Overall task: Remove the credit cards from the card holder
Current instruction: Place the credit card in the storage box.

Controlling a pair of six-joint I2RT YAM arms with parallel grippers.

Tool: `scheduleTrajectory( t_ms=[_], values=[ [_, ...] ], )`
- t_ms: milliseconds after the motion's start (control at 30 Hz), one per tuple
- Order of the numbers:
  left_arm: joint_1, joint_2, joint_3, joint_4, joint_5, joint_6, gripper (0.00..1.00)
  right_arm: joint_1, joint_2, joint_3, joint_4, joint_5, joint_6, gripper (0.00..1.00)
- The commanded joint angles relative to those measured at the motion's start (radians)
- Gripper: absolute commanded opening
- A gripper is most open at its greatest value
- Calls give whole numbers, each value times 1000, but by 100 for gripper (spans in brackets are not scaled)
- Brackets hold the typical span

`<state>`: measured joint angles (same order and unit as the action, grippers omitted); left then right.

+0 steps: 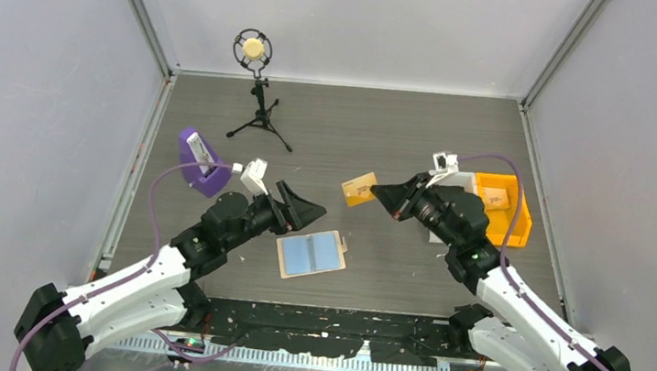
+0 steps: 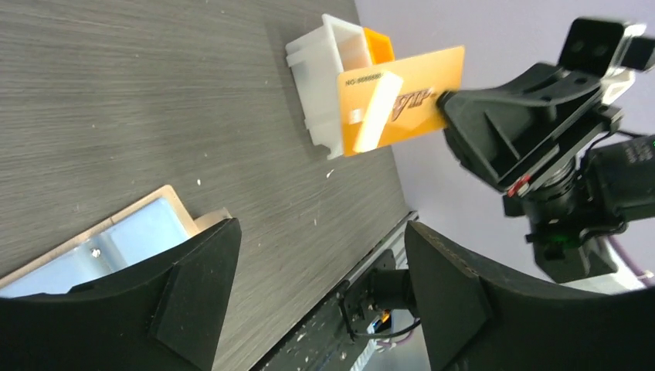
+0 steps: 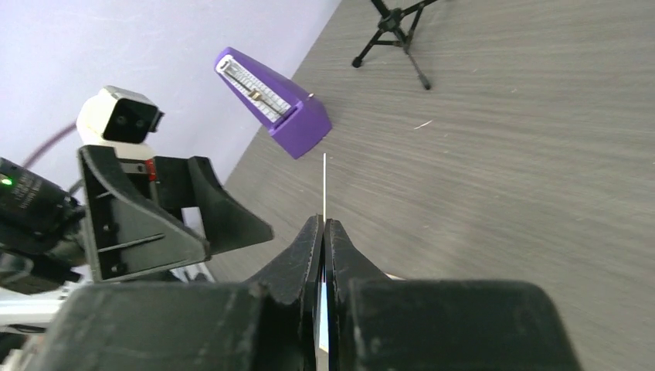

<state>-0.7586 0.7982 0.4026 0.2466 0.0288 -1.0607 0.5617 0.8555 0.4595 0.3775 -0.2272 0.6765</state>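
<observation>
An orange-yellow credit card (image 1: 359, 189) hangs in the air above the table's middle, pinched at its right edge by my right gripper (image 1: 381, 192), which is shut on it. The right wrist view shows the card (image 3: 324, 182) edge-on between the closed fingers (image 3: 309, 247). In the left wrist view the card (image 2: 402, 97) shows printed lettering. The card holder (image 1: 311, 254) lies unfolded on the table, light blue inside up, with its tan edge (image 2: 174, 202) showing. My left gripper (image 1: 308, 209) hovers just above and left of the holder, open and empty, a short gap from the card.
An orange bin (image 1: 502, 208) with a white bin beside it (image 2: 332, 58) stands at the right, behind the right arm. A purple wedge-shaped stand (image 1: 201, 163) sits at the left, and a small tripod with a round mic (image 1: 256, 95) at the back.
</observation>
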Motion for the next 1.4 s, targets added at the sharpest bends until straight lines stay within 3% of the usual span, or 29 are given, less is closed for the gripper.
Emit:
scheduleTrajectory(
  t_ms=[0, 67, 167, 300, 667, 833, 1000, 1133, 1367],
  values=[
    [-4, -14, 103, -207, 61, 116, 83, -146, 10, 111, -195, -208, -176, 5],
    [-4, -27, 124, -275, 69, 149, 87, -221, 18, 148, -280, -250, -228, 5],
    [-3, -54, 124, -317, 88, 178, 99, -318, 29, 209, -400, -321, -319, 5],
    [-3, -58, 158, -398, 148, 246, 100, -407, 46, 242, -489, -323, -443, 5],
    [-3, -76, 339, -945, 148, 553, 100, -705, 136, 400, -659, -298, -691, 5],
    [-3, -162, 300, -924, 214, 556, 100, -872, 175, 496, -767, -347, -701, 5],
    [-4, -223, 340, -976, 226, 600, 100, -920, 215, 574, -852, -291, -794, 5],
    [-4, -282, 375, -1057, 141, 672, 100, -995, 271, 631, -906, -281, -816, 5],
    [-3, -329, 347, -1051, 86, 662, 100, -1015, 434, 710, -967, -274, -859, 7]
  ],
)
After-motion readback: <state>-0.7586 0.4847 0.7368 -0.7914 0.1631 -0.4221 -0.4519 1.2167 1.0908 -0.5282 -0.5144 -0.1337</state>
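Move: The right hand holds the gold card about 35 cm to the left of the yellow storage box's middle; the box lies some 5 cm farther out and 21 cm lower. The white box stands roughly 23 cm to this hand's right, 4 cm ahead; the opened card holder about 13 cm back and 14 cm left. From the empty left hand, the yellow box is about 49 cm right and 8 cm ahead, the holder some 8 cm back, 21 cm below. Rightward in one long sweep of about 30 cm, and some 9 cm forward, the right hand carries the gold card towards the yellow box, past above the white one, at nearly the same height. Its wrist swings clockwise and the fingers tip down some 30 degrees, keeping their pinch. The empty left hand backs off to the rear and left, rolling as its fingers finish opening. ##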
